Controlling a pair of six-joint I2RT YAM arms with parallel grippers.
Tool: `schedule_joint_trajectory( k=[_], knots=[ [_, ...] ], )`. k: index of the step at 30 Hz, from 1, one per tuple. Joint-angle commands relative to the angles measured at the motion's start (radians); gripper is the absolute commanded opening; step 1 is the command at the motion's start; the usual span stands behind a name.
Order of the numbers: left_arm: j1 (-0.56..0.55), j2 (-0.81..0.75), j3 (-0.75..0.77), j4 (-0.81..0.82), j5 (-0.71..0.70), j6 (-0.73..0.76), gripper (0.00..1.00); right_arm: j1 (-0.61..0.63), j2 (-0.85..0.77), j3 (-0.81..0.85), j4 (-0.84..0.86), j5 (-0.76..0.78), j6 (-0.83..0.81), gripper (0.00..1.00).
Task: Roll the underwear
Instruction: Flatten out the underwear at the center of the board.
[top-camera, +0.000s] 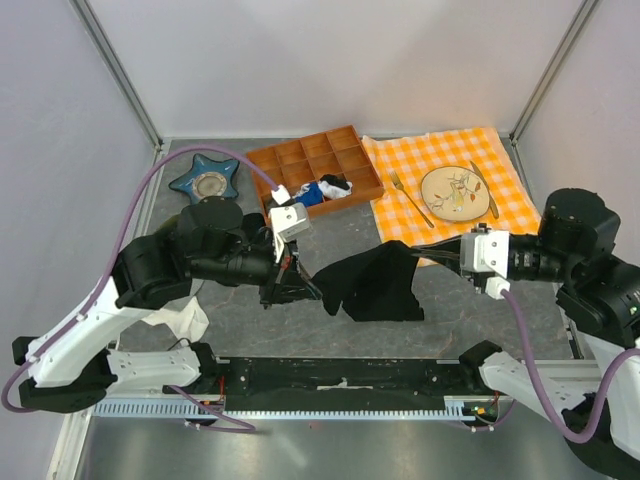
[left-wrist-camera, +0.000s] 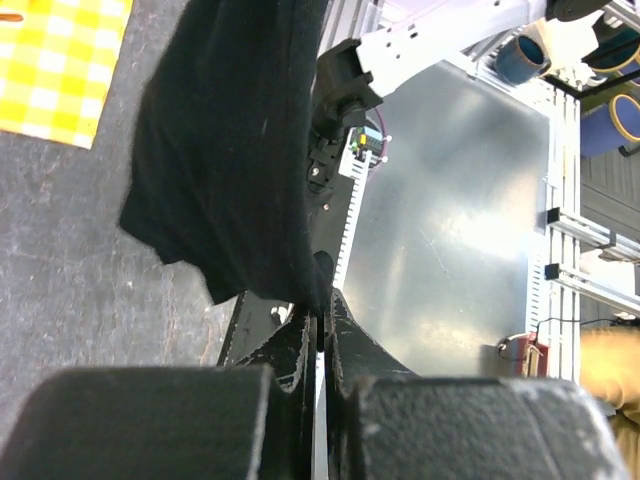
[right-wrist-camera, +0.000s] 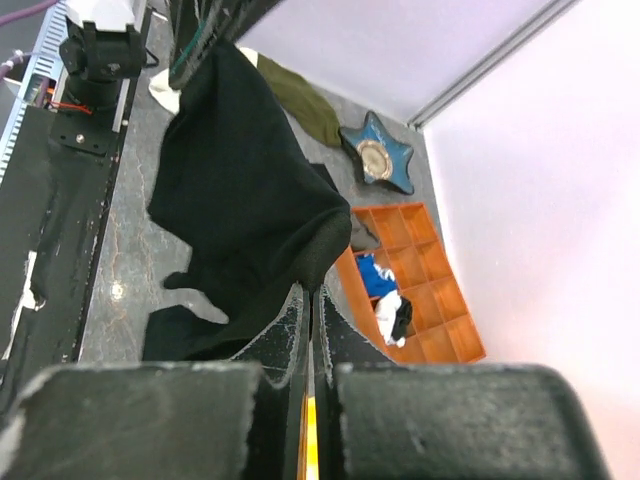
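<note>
The black underwear (top-camera: 375, 285) hangs stretched between both grippers above the middle of the grey table, its lower part sagging toward the surface. My left gripper (top-camera: 321, 293) is shut on its left edge. In the left wrist view the underwear (left-wrist-camera: 230, 150) runs up from the pinched tips of that gripper (left-wrist-camera: 320, 305). My right gripper (top-camera: 422, 250) is shut on the upper right corner. In the right wrist view the underwear (right-wrist-camera: 240, 200) drapes away from the closed right gripper (right-wrist-camera: 312, 290).
An orange compartment tray (top-camera: 300, 158) with small cloths stands behind. A blue star dish (top-camera: 207, 178) is at the back left. The yellow checked cloth (top-camera: 440, 150) bears a plate (top-camera: 452, 192) and cutlery. A white cloth (top-camera: 185, 320) lies under the left arm, an olive-green cloth (right-wrist-camera: 300, 105) nearby.
</note>
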Motion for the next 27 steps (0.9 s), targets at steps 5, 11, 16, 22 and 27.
schedule_joint_trajectory(
  k=[5,11,16,22,27],
  knots=[
    [0.061,-0.053,-0.159,0.020,-0.104,-0.035,0.02,-0.011,0.057,-0.247,0.262,0.272,0.295,0.00],
    [0.464,0.073,-0.390,0.146,0.030,0.027,0.02,-0.033,0.357,-0.373,0.495,0.375,0.337,0.00],
    [0.627,0.433,-0.411,0.323,-0.093,0.046,0.15,-0.037,0.747,-0.295,0.618,0.494,0.359,0.17],
    [0.635,0.417,-0.306,0.355,-0.415,0.109,0.54,-0.057,0.774,-0.289,0.570,0.499,0.330,0.58],
    [0.635,0.144,-0.397,0.381,-0.437,0.189,0.68,-0.060,0.585,-0.463,0.338,0.247,-0.185,0.61]
  ],
)
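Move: Below both raised grippers, which already hold the black underwear stretched between them, lies the open middle of the board: from the left hand about 16 cm ahead, 7 cm right and 36 cm down, from the right hand 12 cm ahead, 16 cm left and 43 cm down. The compartment box is 43 cm straight ahead of the left hand, and the black garment 24 cm ahead, 20 cm left. The checkered cloth's middle lies 32 cm ahead and 11 cm right of the right hand. Swinging the held edge out and down, both hands sweep about 25 cm forward while sinking 30 to 35 cm to the middle of the board, the left also drifting some 10 cm left. Their wrists turn from facing each other to point forward and down; near the bottom the fingers open to let go of the underwear, and both hands rise a few centimetres clear. ##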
